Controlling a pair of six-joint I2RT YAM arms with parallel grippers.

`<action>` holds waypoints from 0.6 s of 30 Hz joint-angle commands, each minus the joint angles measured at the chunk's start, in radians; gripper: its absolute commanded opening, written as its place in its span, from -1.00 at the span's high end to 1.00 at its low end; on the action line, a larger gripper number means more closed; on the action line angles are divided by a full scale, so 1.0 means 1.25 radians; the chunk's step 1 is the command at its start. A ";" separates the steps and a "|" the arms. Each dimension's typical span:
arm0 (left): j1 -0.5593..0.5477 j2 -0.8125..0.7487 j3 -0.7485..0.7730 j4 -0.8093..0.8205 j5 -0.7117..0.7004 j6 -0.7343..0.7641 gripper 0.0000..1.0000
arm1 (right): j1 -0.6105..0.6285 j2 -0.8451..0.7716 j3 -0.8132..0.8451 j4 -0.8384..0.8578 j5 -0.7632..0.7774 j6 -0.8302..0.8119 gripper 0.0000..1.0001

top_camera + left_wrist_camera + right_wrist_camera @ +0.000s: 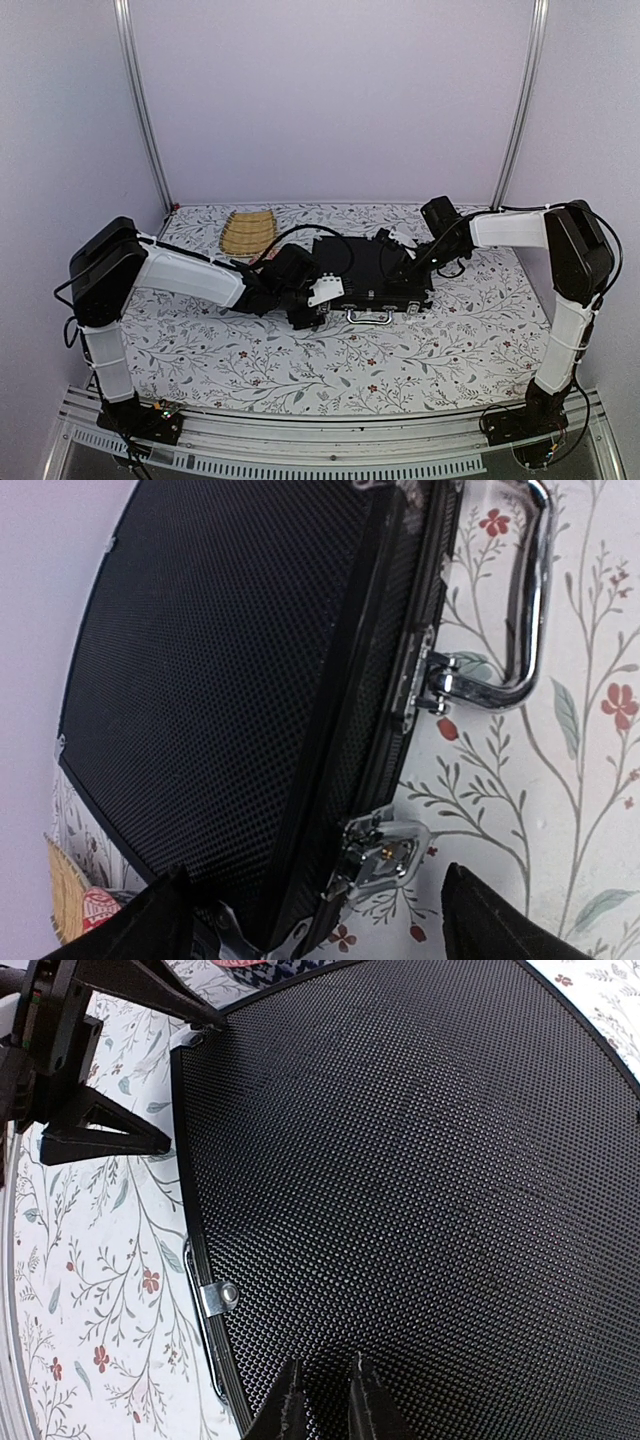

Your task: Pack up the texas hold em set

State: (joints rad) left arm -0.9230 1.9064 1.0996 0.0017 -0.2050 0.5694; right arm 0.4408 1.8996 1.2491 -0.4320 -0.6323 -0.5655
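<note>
The texas hold em set shows as a black dimpled briefcase (372,272) lying flat with its lid down, mid-table. Its silver handle (368,317) faces the near edge. My left gripper (320,932) is open at the case's front left corner, one finger over the lid (220,680) and the other over the tablecloth. A silver latch (385,855) sits between them. My right gripper (325,1405) is slightly open with nothing in it, its tips on or just above the lid (420,1160) near the front rim. A small silver clip (220,1297) sits on that rim.
A tan slatted mat (248,232) lies at the back left, behind the left arm. A pink-red object (100,910) peeks out beside the mat's edge. The floral tablecloth (400,360) covers the table. Metal posts (145,110) stand at both back corners.
</note>
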 commanded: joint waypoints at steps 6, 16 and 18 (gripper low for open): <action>-0.019 0.079 -0.019 0.098 -0.168 0.081 -0.51 | 0.002 0.052 -0.014 -0.097 0.015 -0.007 0.64; -0.037 0.134 -0.050 0.160 -0.238 0.126 -0.13 | 0.002 0.067 -0.010 -0.103 0.011 -0.010 0.64; -0.044 0.137 -0.051 0.157 -0.238 0.127 -0.17 | 0.003 0.070 -0.009 -0.106 0.009 -0.011 0.64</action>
State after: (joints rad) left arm -0.9821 1.9907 1.0748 0.2100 -0.4603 0.7177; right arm 0.4316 1.9198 1.2652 -0.4408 -0.6479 -0.5705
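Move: The case's left latch, its loop standing out, is about 2 cm ahead of my left hand, 1 cm to its right and 1 cm below. The handle's middle lies some 12 cm to that hand's right, level with it and 4 cm lower. The bowl stands roughly 16 cm ahead and 13 cm left, 2 cm lower. From my right hand, on the lid, the latch is about 15 cm left, 6 cm back and 4 cm lower. I bring my left hand's open fingers about 2 cm forward around the left latch, one finger over the lid's edge and the other in front of the case. As I go I tilt the fingertips up and forward by some 15 degrees and close by about a third, drawing the front finger in against the loop from outside. My right hand stays put, its nearly shut fingers still resting on the lid. ##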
